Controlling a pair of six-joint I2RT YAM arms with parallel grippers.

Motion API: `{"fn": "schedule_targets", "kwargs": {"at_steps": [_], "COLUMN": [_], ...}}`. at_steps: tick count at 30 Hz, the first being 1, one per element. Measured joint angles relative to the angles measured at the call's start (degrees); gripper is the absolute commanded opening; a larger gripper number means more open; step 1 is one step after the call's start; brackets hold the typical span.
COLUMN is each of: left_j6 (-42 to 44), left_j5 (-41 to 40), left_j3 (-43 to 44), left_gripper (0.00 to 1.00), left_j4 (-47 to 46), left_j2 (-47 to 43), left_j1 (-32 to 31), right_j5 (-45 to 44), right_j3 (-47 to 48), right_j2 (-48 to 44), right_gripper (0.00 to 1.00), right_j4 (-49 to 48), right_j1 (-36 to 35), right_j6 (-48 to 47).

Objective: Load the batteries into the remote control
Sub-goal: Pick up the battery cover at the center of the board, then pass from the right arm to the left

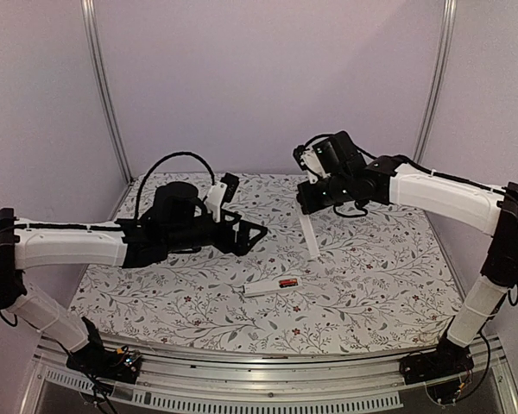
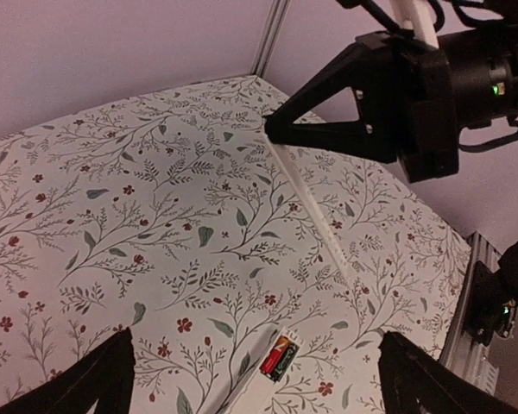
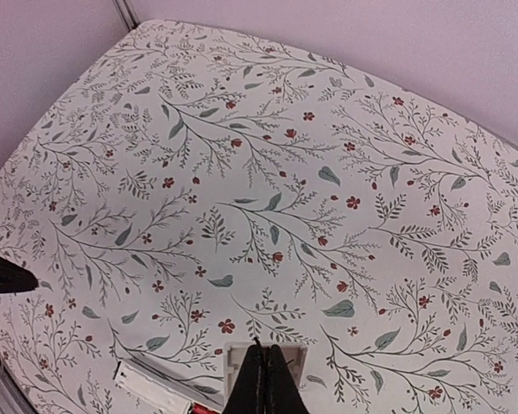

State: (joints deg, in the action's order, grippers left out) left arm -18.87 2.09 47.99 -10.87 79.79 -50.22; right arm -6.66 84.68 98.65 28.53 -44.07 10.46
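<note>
The white remote control [image 1: 263, 289] lies flat near the table's front middle. Two batteries [image 1: 287, 283] sit side by side in the open compartment at its right end. In the left wrist view the batteries [image 2: 279, 356] show one red and one dark, within the remote control [image 2: 242, 392]. My left gripper [image 1: 246, 207] hovers open behind and to the left of the remote, its fingers [image 2: 95, 379] wide apart with nothing between them. My right gripper [image 1: 304, 207] is shut on a thin white cover strip [image 1: 312, 237], which slants down above the table. The strip's end [image 3: 237, 358] shows around the shut fingertips [image 3: 263, 384].
The floral tablecloth [image 1: 371, 267] covers the table. Purple walls and two metal posts [image 1: 104, 86] close in the back. A metal rail [image 1: 268, 384] runs along the near edge by the arm bases. The left gripper's fingertip [image 3: 4, 276] shows at the right wrist view's left edge.
</note>
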Motion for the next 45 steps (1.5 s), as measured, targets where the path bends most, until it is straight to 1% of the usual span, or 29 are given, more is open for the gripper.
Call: {"fn": "schedule_targets", "kwargs": {"at_steps": [2,5,10,13,19,22,27,32,35,39,40,42,45], "left_j6": [-2.2,-4.1,-6.4,-7.0,-7.5,-7.6,-8.0,-8.3,-8.5,-8.9,-8.9,-8.7,-7.5], "left_j5": [1.9,3.8,6.7,8.1,8.5,8.5,7.9,7.7,7.8,7.3,7.3,7.6,8.3], "left_j3": [3.1,6.4,8.6,9.9,12.4,12.8,13.0,13.0,13.0,13.0,13.0,13.0,12.6], "left_gripper": [0.99,0.98,0.96,0.92,0.71,0.57,0.31,0.15,0.01,0.00,0.00,0.00,0.00], "left_j4": [-4.1,-7.6,-12.5,-13.9,-14.7,-14.9,-15.0,-15.2,-15.6,-16.1,-16.4,-16.8,-16.7], "left_j2": [4.8,9.5,12.9,14.3,16.5,17.0,17.0,17.0,17.0,17.0,17.0,17.0,16.3], "left_j1": [-0.3,-0.5,-0.8,-1.0,-1.2,-1.2,-1.3,-1.3,-1.3,-1.0,-1.0,-1.1,-1.2], "right_j5": [-1.1,-2.3,-3.0,-3.2,-3.3,-3.3,-3.3,-3.1,-2.6,-1.6,-1.2,-0.1,3.0], "right_j3": [0.5,0.8,1.2,1.2,1.2,1.2,1.2,1.2,1.2,1.0,0.8,0.0,-1.6], "right_j2": [-1.5,-3.3,-4.4,-4.4,-4.5,-4.6,-5.1,-5.7,-5.9,-6.8,-7.1,-8.0,-10.0], "right_gripper": [0.00,0.00,0.00,0.00,0.00,0.00,0.00,0.00,0.00,0.00,0.06,0.24,0.57], "right_j4": [-2.2,-4.7,-7.8,-8.4,-8.9,-9.0,-9.6,-9.9,-10.4,-10.7,-10.9,-11.5,-13.2], "right_j1": [-2.2,-4.8,-6.6,-6.9,-7.6,-7.9,-8.0,-8.1,-8.1,-8.1,-8.1,-8.1,-8.0], "right_j6": [1.6,3.2,4.5,5.0,5.2,5.2,5.2,5.2,5.2,5.2,5.2,4.4,1.7]}}
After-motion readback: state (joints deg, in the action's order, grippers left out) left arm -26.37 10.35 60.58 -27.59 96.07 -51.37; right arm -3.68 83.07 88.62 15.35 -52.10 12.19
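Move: The right hand already holds the battery cover by its upper end. The cover hangs nearly straight down, its middle some 13 cm right of the open left hand, 8 cm ahead and 6 cm lower. From the right hand, the left gripper is about 12 cm left, 8 cm back and level. The remote control lies on the table roughly 3 cm back, 5 cm left and 20 cm below the left hand. Left hand reaches about 9 cm right, pinching the cover; the right, rising 12 cm, left and back, opens. ##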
